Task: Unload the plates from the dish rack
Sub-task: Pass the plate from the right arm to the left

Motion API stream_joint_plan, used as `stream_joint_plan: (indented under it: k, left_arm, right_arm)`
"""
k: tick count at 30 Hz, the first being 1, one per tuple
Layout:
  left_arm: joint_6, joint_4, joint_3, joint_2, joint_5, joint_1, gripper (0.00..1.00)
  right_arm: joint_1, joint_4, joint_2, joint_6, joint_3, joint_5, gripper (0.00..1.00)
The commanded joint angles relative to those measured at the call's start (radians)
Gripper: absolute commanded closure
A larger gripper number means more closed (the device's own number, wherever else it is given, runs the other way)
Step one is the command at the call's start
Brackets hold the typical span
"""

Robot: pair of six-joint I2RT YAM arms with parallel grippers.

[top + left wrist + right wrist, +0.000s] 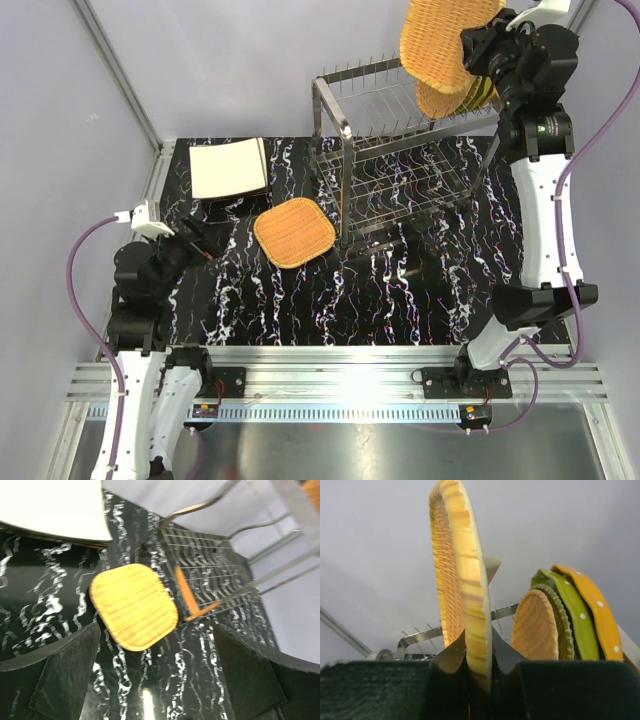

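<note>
My right gripper is shut on the rim of a woven-look orange-tan plate, held on edge above the dish rack at the top right. Behind it, a round woven plate, a green dotted one and an orange dotted one stand on the rack's upper tier. A woven rounded-square plate lies flat on the table, left of the rack. Square cream plates are stacked at the back left. My left gripper hovers open and empty, short of the flat woven plate.
The black marbled tabletop runs under both arms. An aluminium post and grey walls close the back and left. The rack's tubular frame rises just beyond the flat woven plate. The right arm's cable loops at the right.
</note>
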Motion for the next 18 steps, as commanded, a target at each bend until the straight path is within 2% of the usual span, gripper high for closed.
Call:
stream_joint_plan:
  k: [1,12,18]
  left_arm:
    - [-0.045,0.121,0.018,-0.014,0.103,0.004,0.01]
    - [-0.252,0.372,0.005,0.015,0.274,0.004,0.01]
    - [-0.347,0.475,0.002,0.044,0.32,-0.002,0.01]
  right_arm:
    - [-0.005,0.055,-0.09,0.098,0.07,-0.079,1.0]
    - [-0.002,-0.048,-0.131,0.267,0.058,-0.319,1.0]
    - [0.004,-0.035,-0.169,0.339,-0.022,-0.418,1.0]
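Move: The right fingers already hold the woven plate by its rim; it is due to go to the left gripper, about 47 cm left, 24 cm back and 27 cm below. The remaining plates in the rack stand some 12 cm ahead of the right hand, 5 cm to its right and 9 cm lower. From the left hand, the held plate is about 30 cm ahead, 43 cm right and 29 cm up; the table plate lies 15 cm ahead, 12 cm right and 27 cm down. Keeping its pinch on the woven plate's rim, the right hand draws back about 7 cm and swings left some 6 cm, away from the plates left in the rack and towards the left gripper, turning roughly 20 degrees counter-clockwise with its left side rising a little. Meanwhile the left hand, fingers wide open and empty, rises about 8 cm and shifts some 5 cm right to meet the plate, tipping its fingers up, turning clockwise and rolling its left side down, each by about 15 degrees. ##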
